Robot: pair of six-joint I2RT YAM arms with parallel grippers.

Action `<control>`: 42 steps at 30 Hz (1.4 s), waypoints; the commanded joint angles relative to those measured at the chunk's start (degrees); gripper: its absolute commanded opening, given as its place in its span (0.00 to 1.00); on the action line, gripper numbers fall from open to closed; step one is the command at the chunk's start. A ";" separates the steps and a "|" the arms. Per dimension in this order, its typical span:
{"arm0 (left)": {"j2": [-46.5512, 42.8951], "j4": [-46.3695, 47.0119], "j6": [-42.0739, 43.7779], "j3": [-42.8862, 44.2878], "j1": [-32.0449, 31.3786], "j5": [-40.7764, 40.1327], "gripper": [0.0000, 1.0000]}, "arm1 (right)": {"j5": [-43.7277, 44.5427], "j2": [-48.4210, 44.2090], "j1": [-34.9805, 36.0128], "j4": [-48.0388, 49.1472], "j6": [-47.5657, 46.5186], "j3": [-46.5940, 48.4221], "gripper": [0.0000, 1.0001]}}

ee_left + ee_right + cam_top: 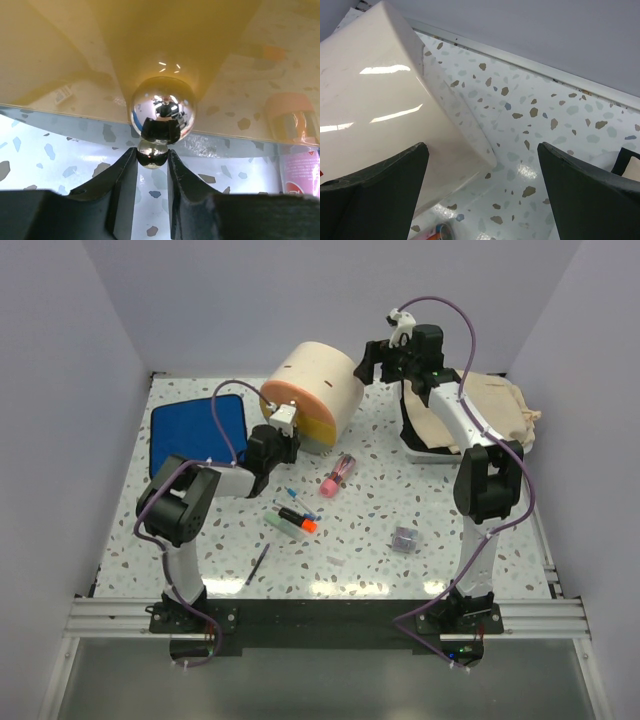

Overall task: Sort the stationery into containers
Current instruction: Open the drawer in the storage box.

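The beige cylindrical cabinet (318,375) lies at the back with its orange, yellow and grey drawers facing forward. My left gripper (283,430) is at the grey drawer front. Its narrow jaws (152,155) pinch a small chrome knob (152,151), just under a larger chrome ball (162,112). My right gripper (368,362) is open wide (482,145) over the cabinet's beige back (375,95). On the table lie a pink tube (338,475), blue-tipped pens (303,505), a green marker, a black-and-orange marker, a black pen (259,565) and a purple-grey box (404,538).
A blue cloth (195,430) lies at the back left. A white tray holding a beige bag (480,420) sits at the back right, behind my right arm. Grey walls close in the table on three sides.
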 commanded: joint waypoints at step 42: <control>-23.69 -4.89 0.61 -20.96 0.28 4.89 0.26 | -1.58 -8.39 0.40 3.10 -0.72 -5.91 0.94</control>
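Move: The left fingers are already shut on the bottom drawer's knob, roughly 5 cm above the table, with the middle knob some 6 cm straight above it. The storage box's body stands about 11 cm ahead and 5 cm right. The pink tube lies some 4 cm back and 9 cm right; the blue-capped pen is about 12 cm back and 2 cm right. From the right hand, that bottom knob is roughly 11 cm back, 18 cm left and 17 cm below. Keeping its pinch on the bottom knob, the left hand draws the drawer straight out of the storage box, going back about 10 cm and drifting some 3.5 cm to its left at an almost level height, towards the pens on the table. The fingers tip down by only about 5 degrees and the pull eases off towards the end with the grip kept, while the open right hand shifts back a couple of centimetres beside the box, touching nothing. ##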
